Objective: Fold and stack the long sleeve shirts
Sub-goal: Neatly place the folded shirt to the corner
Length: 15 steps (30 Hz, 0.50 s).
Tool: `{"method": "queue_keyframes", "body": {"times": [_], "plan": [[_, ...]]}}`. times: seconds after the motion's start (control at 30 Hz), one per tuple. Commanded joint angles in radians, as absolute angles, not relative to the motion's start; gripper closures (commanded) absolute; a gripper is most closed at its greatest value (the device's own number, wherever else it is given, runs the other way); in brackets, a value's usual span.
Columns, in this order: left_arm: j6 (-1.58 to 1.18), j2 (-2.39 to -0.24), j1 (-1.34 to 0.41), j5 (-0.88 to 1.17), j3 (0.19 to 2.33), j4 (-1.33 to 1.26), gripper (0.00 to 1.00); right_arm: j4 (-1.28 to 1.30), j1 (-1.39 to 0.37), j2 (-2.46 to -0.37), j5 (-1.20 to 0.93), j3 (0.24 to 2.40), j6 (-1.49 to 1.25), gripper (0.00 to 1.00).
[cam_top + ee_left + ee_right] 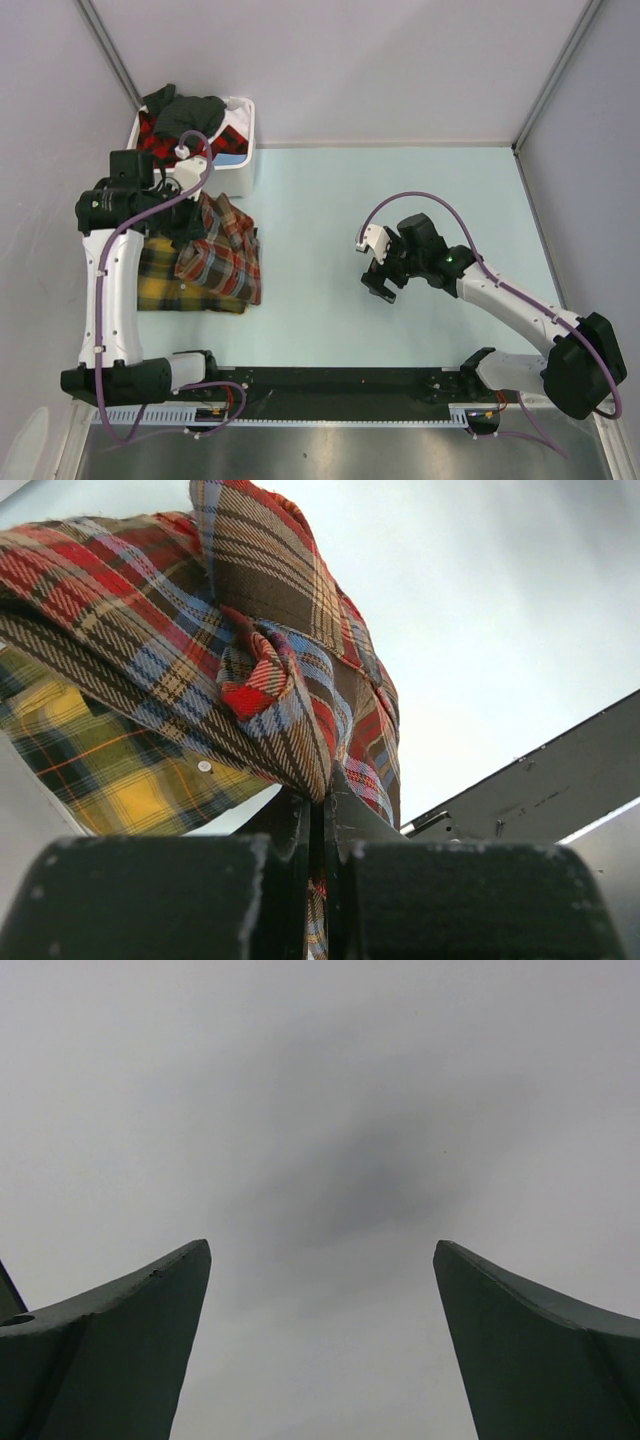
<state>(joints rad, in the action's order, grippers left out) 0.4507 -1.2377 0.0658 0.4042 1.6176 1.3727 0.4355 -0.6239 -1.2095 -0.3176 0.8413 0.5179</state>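
Note:
A red-brown plaid shirt with blue lines [222, 250] lies bunched on top of a yellow-and-dark-green plaid shirt [158, 272] at the left of the table. My left gripper [185, 215] is shut on a fold of the red-brown shirt [270, 680], with cloth pinched between its fingers [350, 815]; the yellow shirt [110, 770] shows below it. My right gripper [377, 272] is open and empty over bare table at the centre right; its fingers [130, 1340] stand wide apart.
A white plastic bin [240, 165] at the back left holds red-black plaid and dark grey clothes [185, 120]. Grey walls enclose the table on three sides. A black rail [340, 385] runs along the near edge between the arm bases.

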Motion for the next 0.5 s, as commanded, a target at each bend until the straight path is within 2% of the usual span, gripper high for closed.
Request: {"method": "queue_keyframes", "body": {"times": [0.0,0.47], "plan": [[0.543,-1.229,0.109,0.439,1.655,1.351,1.0,0.408,-0.62,-1.178,-0.298,0.841,0.529,0.0],[0.768,-1.35,0.311,0.483,1.654,1.322,1.0,0.407,-0.623,-1.195,-0.298,0.85,0.522,0.0]]}}
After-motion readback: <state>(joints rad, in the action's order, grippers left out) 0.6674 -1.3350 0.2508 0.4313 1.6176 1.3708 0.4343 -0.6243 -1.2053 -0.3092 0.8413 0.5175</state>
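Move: My left hand holds the folded red plaid shirt, which hangs below my fingers with its middle about 4 cm to their right. The yellow plaid shirt, where it is to be stacked, has its middle some 6 cm to my left, 4 cm ahead and roughly 27 cm down. The white bin's middle is about 27 cm ahead, 5 cm left and 20 cm below me. From my idle right hand the yellow shirt lies some 41 cm left, 4 cm ahead and 11 cm down. Keeping the gathered end of the red plaid shirt pinched in my shut fingers, I carry it about 5 cm to the left over the yellow plaid shirt, in towards the table's left corner. As I go I ease some 2 cm forward and 2 cm down, my wrist hardly turning. ##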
